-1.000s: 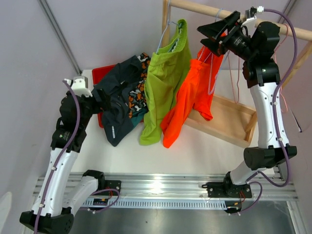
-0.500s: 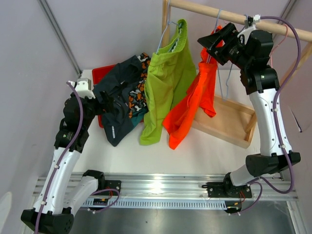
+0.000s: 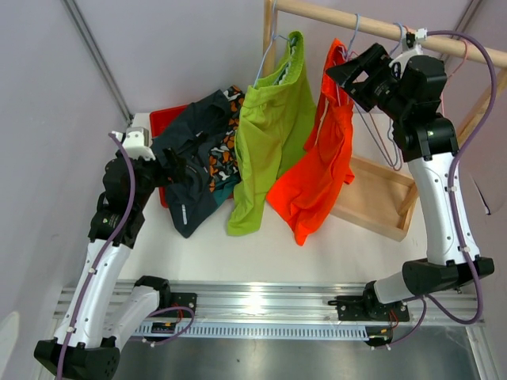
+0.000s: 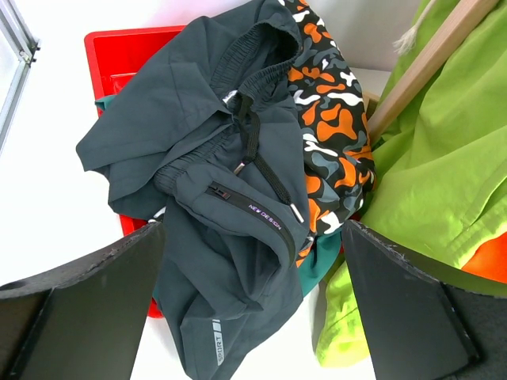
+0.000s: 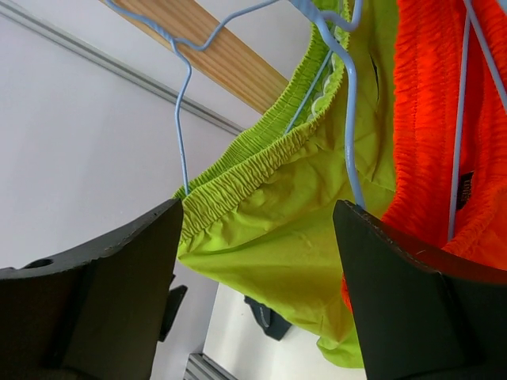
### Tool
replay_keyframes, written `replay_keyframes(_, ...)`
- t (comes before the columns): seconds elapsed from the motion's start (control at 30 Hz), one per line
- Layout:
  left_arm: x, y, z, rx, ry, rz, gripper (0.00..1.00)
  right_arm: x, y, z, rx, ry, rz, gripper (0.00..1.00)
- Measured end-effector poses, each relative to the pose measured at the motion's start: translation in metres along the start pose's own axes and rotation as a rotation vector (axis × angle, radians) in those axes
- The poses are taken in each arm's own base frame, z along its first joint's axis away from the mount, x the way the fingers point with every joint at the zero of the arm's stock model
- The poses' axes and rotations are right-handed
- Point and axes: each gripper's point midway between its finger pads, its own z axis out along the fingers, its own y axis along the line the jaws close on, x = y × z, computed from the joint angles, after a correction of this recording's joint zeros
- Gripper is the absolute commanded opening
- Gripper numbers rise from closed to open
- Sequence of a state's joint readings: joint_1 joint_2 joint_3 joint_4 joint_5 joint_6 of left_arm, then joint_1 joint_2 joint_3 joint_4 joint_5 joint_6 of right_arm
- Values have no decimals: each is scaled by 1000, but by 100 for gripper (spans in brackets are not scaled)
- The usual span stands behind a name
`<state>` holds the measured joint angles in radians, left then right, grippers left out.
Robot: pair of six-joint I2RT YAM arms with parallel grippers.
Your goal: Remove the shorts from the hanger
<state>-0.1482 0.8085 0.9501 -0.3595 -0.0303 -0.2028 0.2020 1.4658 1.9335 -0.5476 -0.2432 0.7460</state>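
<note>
Lime green shorts (image 3: 273,119) (image 5: 301,214) hang on a light blue wire hanger (image 5: 182,119) from the wooden rail (image 3: 333,16). Just right of them, bright orange shorts (image 3: 323,154) (image 5: 432,95) hang on another blue hanger (image 5: 458,158). My right gripper (image 3: 348,73) (image 5: 257,206) stands open high at the orange waistband, with one hanger wire by its right finger (image 5: 396,285). Dark navy shorts (image 3: 190,150) (image 4: 198,134), a camouflage pair (image 3: 224,158) (image 4: 333,134) and a teal pair (image 4: 321,261) lie heaped on the red tray (image 3: 162,119). My left gripper (image 3: 176,168) (image 4: 253,229) hovers open above the navy pair.
A wooden base frame (image 3: 380,198) lies under the rail at the right, with an upright post (image 3: 269,32) behind the lime shorts. Bare wire hangers (image 3: 388,134) dangle beside my right arm. White table shows in front of the hanging shorts.
My right gripper has shifted right and slightly down. The orange shorts swung with it and now hang longer and straighter. My left gripper edged slightly towards the heap, then held still.
</note>
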Motion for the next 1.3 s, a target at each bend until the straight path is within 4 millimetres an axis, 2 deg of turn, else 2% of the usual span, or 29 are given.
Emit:
replay_keyframes(0.5,1,-3,-1,20,0,0,99,-23,25,-35,-41,-99,-52,81)
replay_keyframes(0.67,0,-6,-3,34,-7,-3,99,-19,16,-24,-20,-89,-66,79)
replay_keyframes(1.07,4,-8,-4,47,-1,-8,99,0,-22,19,80,-40,-129,74)
replay_keyframes(1.17,4,-8,-5,52,-1,-8,99,3,-26,26,87,-31,-135,62)
replay_keyframes(1.2,4,-9,-5,56,1,-8,99,4,-26,27,86,-29,-136,52)
replay_keyframes(1.27,4,-12,-5,70,2,-7,99,5,-26,31,80,-28,-137,40)
replay_keyframes(1.3,4,-14,-6,82,2,-7,99,5,-26,33,77,-28,-135,28)
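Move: The near arm of the blue hanger that carries the orange shorts is roughly 5 cm ahead of the right gripper, 1 cm to its right and 3 cm below; it lies about 43 cm right of the left gripper, 13 ahead and 16 above. From the right gripper, the orange shorts' middle hangs 2 cm ahead, 4 left and some 20 below, the green shorts 16 left, level ahead, 20 below, and the empty blue hanger 4 ahead, 7 right and 4 below. Draw the open right gripper back and up first, about 3 cm each way. Then swing it forward and down, some 6 cm each, over the near arm of the orange shorts' hanger so that the wire comes between the fingers, dipping the hand's left side a little. Close the fingers to about half the starting gap near the end of the reach. ##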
